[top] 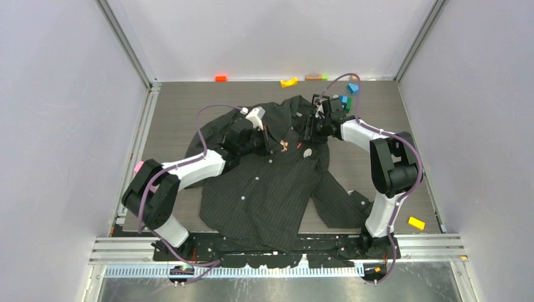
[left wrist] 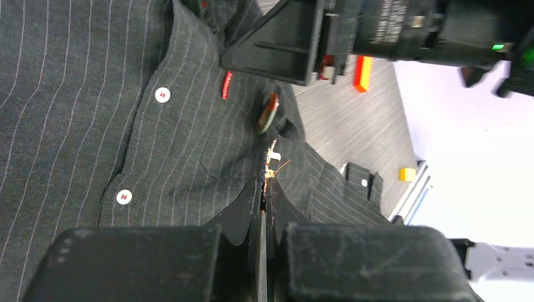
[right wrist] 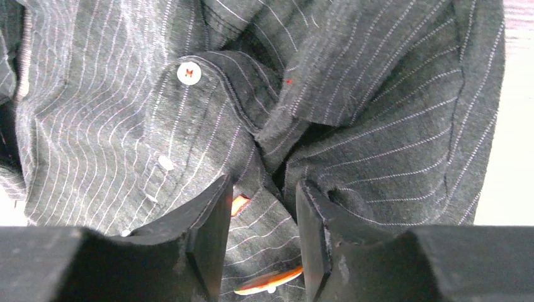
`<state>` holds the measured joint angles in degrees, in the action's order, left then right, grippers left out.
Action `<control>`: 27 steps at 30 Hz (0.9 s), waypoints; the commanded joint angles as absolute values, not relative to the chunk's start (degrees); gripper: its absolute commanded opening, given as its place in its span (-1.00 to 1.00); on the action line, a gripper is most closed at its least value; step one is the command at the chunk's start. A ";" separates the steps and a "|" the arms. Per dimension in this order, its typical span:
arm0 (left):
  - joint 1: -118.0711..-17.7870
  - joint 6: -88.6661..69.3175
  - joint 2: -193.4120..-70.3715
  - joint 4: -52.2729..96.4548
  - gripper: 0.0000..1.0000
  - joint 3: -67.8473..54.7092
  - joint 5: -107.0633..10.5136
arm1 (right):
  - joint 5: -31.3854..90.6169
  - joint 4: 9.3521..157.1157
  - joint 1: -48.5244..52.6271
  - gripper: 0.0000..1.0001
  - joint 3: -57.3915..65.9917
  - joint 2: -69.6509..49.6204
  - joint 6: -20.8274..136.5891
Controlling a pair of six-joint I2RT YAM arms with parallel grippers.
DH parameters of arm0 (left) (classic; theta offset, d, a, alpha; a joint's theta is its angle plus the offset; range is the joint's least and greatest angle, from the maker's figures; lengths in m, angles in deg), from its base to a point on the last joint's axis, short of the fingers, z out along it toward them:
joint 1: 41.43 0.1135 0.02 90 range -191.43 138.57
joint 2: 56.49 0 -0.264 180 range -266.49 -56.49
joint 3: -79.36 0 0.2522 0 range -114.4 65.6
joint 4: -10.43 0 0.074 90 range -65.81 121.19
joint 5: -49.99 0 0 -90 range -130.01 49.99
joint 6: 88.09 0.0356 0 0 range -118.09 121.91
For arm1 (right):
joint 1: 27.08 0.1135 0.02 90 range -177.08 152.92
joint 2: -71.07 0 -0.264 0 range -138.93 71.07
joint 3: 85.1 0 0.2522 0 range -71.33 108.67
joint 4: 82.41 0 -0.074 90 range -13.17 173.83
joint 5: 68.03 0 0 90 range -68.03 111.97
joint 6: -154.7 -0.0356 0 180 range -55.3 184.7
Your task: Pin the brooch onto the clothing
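Note:
The dark pinstriped shirt (top: 264, 189) lies spread on the table, collar at the far end. My left gripper (top: 277, 146) is over its chest, shut on a small gold brooch (left wrist: 271, 165) that sticks out past the fingertips, well above the cloth. A round reddish disc (left wrist: 269, 113) lies on the shirt beside the red tag (left wrist: 227, 85). My right gripper (top: 310, 133) is open at the collar, its fingers (right wrist: 211, 220) set on either side of a strip of cloth. The disc (right wrist: 267, 282) and the tag (right wrist: 239, 204) lie between them.
Coloured blocks lie along the back wall: orange (top: 220, 78), yellow (top: 288, 82), blue (top: 352, 88). A yellow block (top: 415, 223) lies at the front right. A shirt cuff (left wrist: 362, 182) lies to the right of the left gripper. Grey walls stand on three sides.

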<state>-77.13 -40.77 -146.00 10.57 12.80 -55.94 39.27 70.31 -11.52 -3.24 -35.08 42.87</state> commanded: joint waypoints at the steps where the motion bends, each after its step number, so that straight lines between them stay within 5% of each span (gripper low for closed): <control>1: -78.45 -40.62 -150.29 4.58 -1.00 10.64 -49.56 | 41.63 73.09 -11.47 -0.15 -0.94 -35.58 44.17; 5: -79.42 -40.09 -153.82 4.25 -1.00 8.72 -48.12 | 43.03 73.90 -11.77 -0.68 -1.11 -35.89 43.60; 9: -80.12 -39.24 -156.67 5.01 -1.00 7.31 -45.12 | 44.96 75.28 -11.78 -0.97 -2.37 -33.67 42.55; 27: -81.66 -34.91 -162.34 12.64 -1.00 -0.31 -45.64 | 52.82 82.04 -11.62 -0.99 -11.22 -23.39 39.81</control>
<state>-80.67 -38.08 -161.54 10.74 2.88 -45.79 50.07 78.97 -11.68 -10.69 -26.03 40.49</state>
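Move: The left hand, already holding the butterfly brooch, is bound for the fold of clothing between the right hand's open fingers, about 7 cm ahead, 10 cm to its right and 11 cm lower. For the right hand that fold is straight between the fingertips, roughly 1 cm below the hand point. From the right hand, a red tag lies some 3 cm back and 4 cm left, the round badge about 4 cm back and 2 cm left, both around 3 cm lower. The right fingers close from half open and pinch the fold beside the red tag, then the right hand lifts it about 5 cm, drawing back and left towards the left hand by a little over 2 cm each way and tilting so that its left side rises some 10 degrees. Meanwhile the left hand, still shut on the butterfly brooch, sinks about 6 cm and then swings level, going some 4 cm forward and 3 cm right overall, bringing the brooch close up to the raised fold, though whether it touches can't be seen. ##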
